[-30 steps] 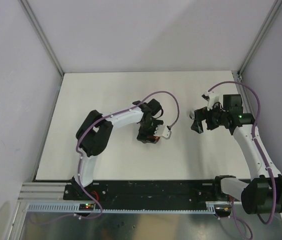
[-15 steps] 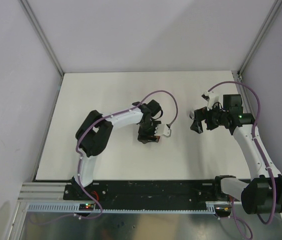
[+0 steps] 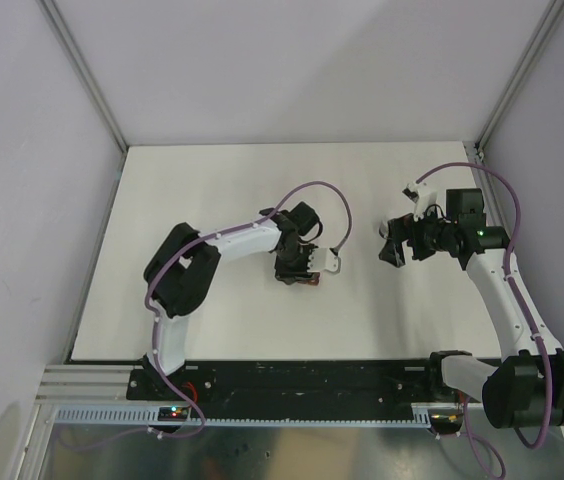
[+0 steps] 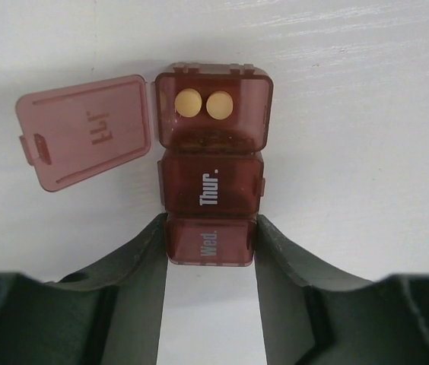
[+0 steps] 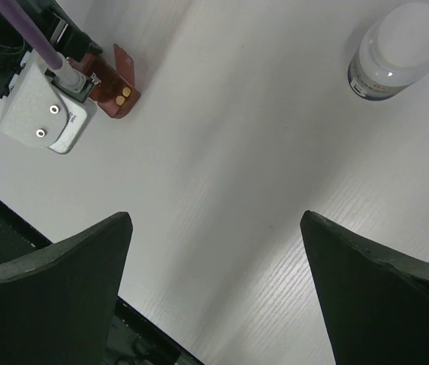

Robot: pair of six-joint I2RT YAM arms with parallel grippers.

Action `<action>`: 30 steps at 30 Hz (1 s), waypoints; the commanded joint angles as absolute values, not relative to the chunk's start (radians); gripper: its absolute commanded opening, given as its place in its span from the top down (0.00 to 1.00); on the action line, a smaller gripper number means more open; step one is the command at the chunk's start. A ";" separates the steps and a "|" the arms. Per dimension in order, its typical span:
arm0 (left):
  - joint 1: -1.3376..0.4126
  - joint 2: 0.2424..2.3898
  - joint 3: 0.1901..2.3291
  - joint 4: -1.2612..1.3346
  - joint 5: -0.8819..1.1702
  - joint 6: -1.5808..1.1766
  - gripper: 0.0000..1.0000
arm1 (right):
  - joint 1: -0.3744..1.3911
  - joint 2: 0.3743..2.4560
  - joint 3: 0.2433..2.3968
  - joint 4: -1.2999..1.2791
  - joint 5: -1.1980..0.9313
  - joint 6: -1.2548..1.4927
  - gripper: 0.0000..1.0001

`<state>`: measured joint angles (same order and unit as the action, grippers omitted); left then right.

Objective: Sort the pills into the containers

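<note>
The dark red pill box lies on the white table, three compartments in a row. The far compartment is open, its lid flipped to the left, and two yellow pills lie in it. The "Thur." and "Wed." compartments are closed. My left gripper is shut on the "Wed." end of the box. In the top view it covers most of the box. My right gripper is open and empty, held above the table to the right. From there the pill box shows at the upper left.
A small round white-capped bottle stands on the table at the upper right of the right wrist view. The left wrist's grey camera housing sits beside the pill box. The table's near edge runs along the lower left.
The left arm's elbow has shifted a little to the left, while its gripper stays on the pill box. The right arm has barely moved.
</note>
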<state>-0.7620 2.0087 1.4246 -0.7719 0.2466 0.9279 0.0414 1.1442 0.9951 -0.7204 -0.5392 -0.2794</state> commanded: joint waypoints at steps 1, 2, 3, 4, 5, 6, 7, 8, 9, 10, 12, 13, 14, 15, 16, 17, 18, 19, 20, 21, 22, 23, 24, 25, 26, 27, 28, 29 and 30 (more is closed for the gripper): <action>-0.760 1.935 1.401 -0.734 0.247 0.900 0.62 | 0.035 1.129 0.995 -0.684 -0.567 -0.244 0.01; -0.761 1.930 1.398 -0.734 0.249 0.896 0.66 | 0.035 1.128 0.994 -0.683 -0.566 -0.238 0.01; -0.760 1.925 1.396 -0.734 0.252 0.891 0.69 | 0.034 1.129 0.995 -0.682 -0.568 -0.234 0.00; -0.761 1.919 1.393 -0.733 0.255 0.888 0.72 | 0.035 1.130 0.995 -0.682 -0.569 -0.231 0.01; -0.761 1.914 1.392 -0.733 0.256 0.882 0.74 | 0.034 1.130 0.995 -0.681 -0.570 -0.227 0.01; -0.760 1.906 1.393 -0.733 0.258 0.877 0.77 | 0.032 1.132 0.994 -0.680 -0.570 -0.217 0.01; -0.760 1.900 1.391 -0.733 0.260 0.871 0.79 | 0.029 1.134 0.994 -0.677 -0.574 -0.208 0.00; -0.760 1.889 1.390 -0.732 0.263 0.866 0.81 | 0.027 1.139 0.996 -0.676 -0.580 -0.199 0.00; -0.761 1.881 1.388 -0.732 0.266 0.858 0.83 | 0.025 1.143 0.999 -0.679 -0.595 -0.195 0.00; -0.761 1.869 1.386 -0.733 0.267 0.852 0.83 | 0.023 1.149 1.003 -0.684 -0.608 -0.196 0.00; -0.762 1.844 1.380 -0.733 0.267 0.835 0.84 | 0.022 1.159 1.014 -0.695 -0.645 -0.200 0.00; -0.765 1.830 1.376 -0.733 0.263 0.825 0.84 | 0.022 1.163 1.017 -0.697 -0.659 -0.202 0.01; -0.767 1.814 1.371 -0.732 0.259 0.818 0.84 | 0.022 1.166 1.022 -0.698 -0.672 -0.202 0.01; -0.769 1.800 1.366 -0.733 0.252 0.808 0.85 | 0.022 1.168 1.025 -0.695 -0.682 -0.202 0.01; -0.771 1.782 1.361 -0.734 0.247 0.799 0.86 | 0.022 1.171 1.028 -0.692 -0.695 -0.202 0.01; -0.775 1.766 1.352 -0.734 0.243 0.792 0.87 | 0.023 1.173 1.032 -0.689 -0.706 -0.202 0.01; -0.778 1.745 1.345 -0.734 0.242 0.783 0.88 | 0.028 1.179 1.039 -0.689 -0.718 -0.202 0.01; -0.783 1.728 1.334 -0.735 0.244 0.776 0.89 | 0.032 1.184 1.047 -0.687 -0.727 -0.202 0.01; -0.787 1.705 1.326 -0.736 0.245 0.766 0.90 | 0.040 1.194 1.057 -0.686 -0.736 -0.201 0.01; -0.793 1.681 1.317 -0.739 0.250 0.758 0.92 | 0.047 1.202 1.066 -0.682 -0.741 -0.195 0.00; -0.798 1.662 1.311 -0.742 0.253 0.747 0.94 | 0.060 1.215 1.077 -0.678 -0.744 -0.190 0.00; -0.806 1.640 1.305 -0.747 0.255 0.738 0.96 | 0.072 1.226 1.086 -0.671 -0.746 -0.185 0.00; -0.813 1.624 1.300 -0.753 0.257 0.729 0.98 | 0.090 1.242 1.097 -0.666 -0.747 -0.182 0.00; -0.822 1.603 1.295 -0.759 0.259 0.720 0.99 | 0.106 1.263 1.106 -0.658 -0.747 -0.180 0.01; -0.832 1.586 1.292 -0.765 0.263 0.709 0.99 | 0.125 1.279 1.118 -0.650 -0.746 -0.177 0.01; -0.839 1.569 1.290 -0.771 0.266 0.700 1.00 | 0.142 1.301 1.129 -0.644 -0.745 -0.173 0.01; -0.848 1.553 1.289 -0.778 0.273 0.688 1.00 | 0.165 1.320 1.144 -0.639 -0.744 -0.169 0.01; -0.856 1.535 1.288 -0.785 0.278 0.678 1.00 | 0.187 1.341 1.157 -0.635 -0.742 -0.166 0.01; -0.864 1.521 1.288 -0.792 0.287 0.667 1.00 | 0.205 1.359 1.173 -0.632 -0.739 -0.163 0.01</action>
<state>-0.8345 1.6081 1.2911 -0.7654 0.2451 0.7326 0.1429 1.3033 1.0958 -0.6796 -0.7166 -0.1879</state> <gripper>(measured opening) 0.477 0.993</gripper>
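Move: My left fingertips are shut on the Wed. end of the pill organizer, whose middle lies about 3 cm to their right, level with them; its lid stands open on the far side. My open right hand has the organizer about 15 cm to its left, straight across and some 16 cm lower. The white bottle stands roughly 10 cm ahead of that hand, 3 cm to its right and 13 cm down. I keep my left fingers' grip on the organizer and lift it off the table, slowly and then faster, about 10 cm up, drawing back some 4 cm near the end while the fingertips swing a little to the right. Late on, I bring my right hand about 6 cm left towards the organizer, wide open, its fingertips tipping left and up; it touches nothing yet. ##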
